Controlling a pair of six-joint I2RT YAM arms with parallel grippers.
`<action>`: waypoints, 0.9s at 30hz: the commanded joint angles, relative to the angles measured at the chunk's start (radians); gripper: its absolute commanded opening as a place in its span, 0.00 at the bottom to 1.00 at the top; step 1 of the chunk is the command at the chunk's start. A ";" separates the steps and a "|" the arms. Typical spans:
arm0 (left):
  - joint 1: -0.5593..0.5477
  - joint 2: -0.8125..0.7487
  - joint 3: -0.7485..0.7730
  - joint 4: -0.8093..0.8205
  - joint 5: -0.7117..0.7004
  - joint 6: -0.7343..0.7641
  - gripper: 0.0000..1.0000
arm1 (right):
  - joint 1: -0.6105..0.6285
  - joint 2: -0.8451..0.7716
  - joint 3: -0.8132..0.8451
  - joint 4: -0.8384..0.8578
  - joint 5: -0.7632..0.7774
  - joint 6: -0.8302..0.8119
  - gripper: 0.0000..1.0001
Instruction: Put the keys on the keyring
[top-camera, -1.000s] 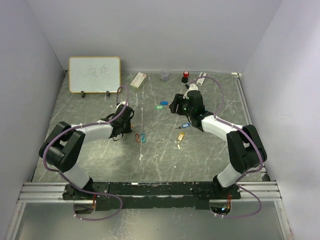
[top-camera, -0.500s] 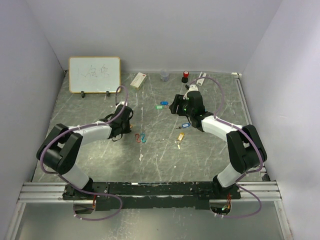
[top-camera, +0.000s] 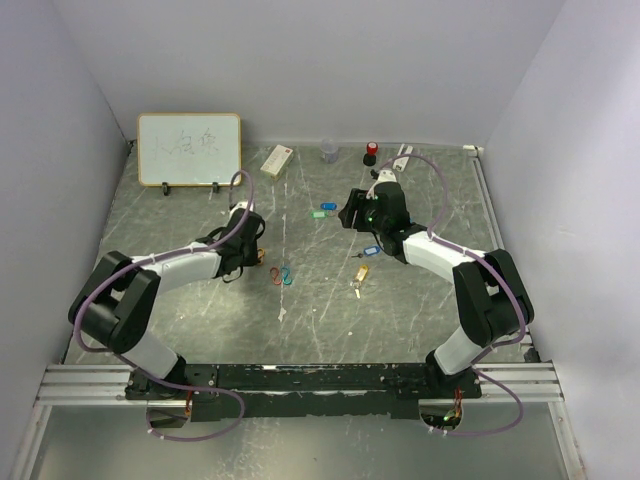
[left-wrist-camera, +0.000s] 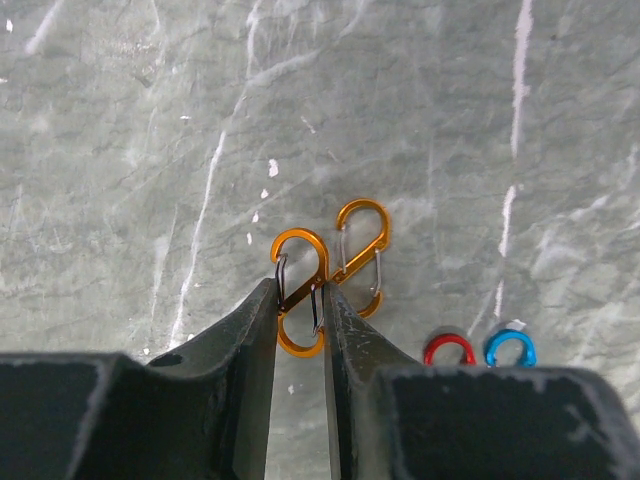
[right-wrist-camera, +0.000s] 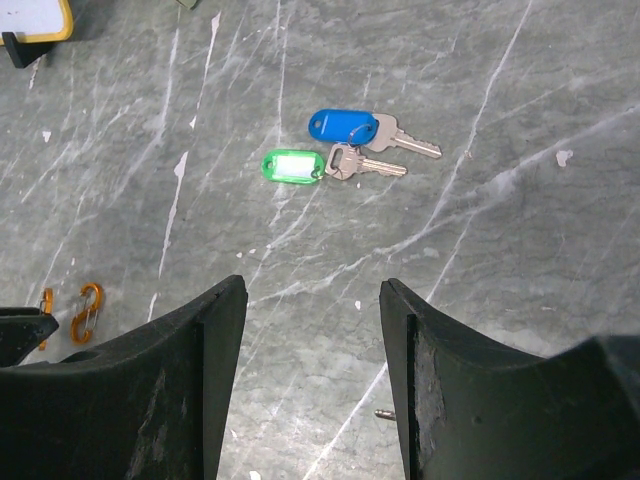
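Observation:
My left gripper (left-wrist-camera: 300, 290) is slightly open around the keyring, an orange S-shaped carabiner clip (left-wrist-camera: 300, 268) lying on the table; its lower loop sits between the fingers. A second orange clip (left-wrist-camera: 361, 255) touches it on the right. From above, the left gripper (top-camera: 260, 254) is left of centre. My right gripper (right-wrist-camera: 313, 290) hangs open and empty above the table, short of two keys: one with a blue tag (right-wrist-camera: 343, 125), one with a green tag (right-wrist-camera: 293, 165). Two more keys lie under the right arm, with a blue tag (top-camera: 370, 251) and a yellow-gold tag (top-camera: 361, 272).
A red clip (left-wrist-camera: 449, 350) and a blue clip (left-wrist-camera: 510, 348) lie just right of my left fingers. At the back stand a whiteboard (top-camera: 189, 149), a white box (top-camera: 276, 160), a clear cup (top-camera: 329, 151) and a red-capped item (top-camera: 371, 150).
The left arm's elbow has swung left while its jaws narrowed a little around the orange clip. The right arm has not moved.

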 joint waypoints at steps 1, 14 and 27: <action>-0.002 0.041 0.023 -0.043 -0.045 0.026 0.31 | -0.007 -0.014 -0.011 0.018 -0.001 -0.010 0.57; 0.010 0.057 0.030 -0.046 -0.045 0.044 0.64 | -0.007 -0.004 -0.004 0.020 -0.006 -0.010 0.57; 0.014 0.051 0.023 -0.043 -0.059 0.045 0.71 | -0.007 -0.007 -0.007 0.015 0.000 -0.013 0.57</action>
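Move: The left fingers already hold one orange carabiner just off the table; the bare spot for it lies about 1 cm back, 1 cm left and 2 cm down. The other orange carabiner lies about 1 cm ahead and 2 cm right; the red one is roughly 3 cm back and 4 cm right, the blue one 3 cm back and 6 cm right, all about 2 cm below. From the right hand that spot is some 18 cm left, 9 cm back and 13 cm down. The left hand lowers its carabiner about 2 cm, easing 1 cm left, then opens wide to release it. ##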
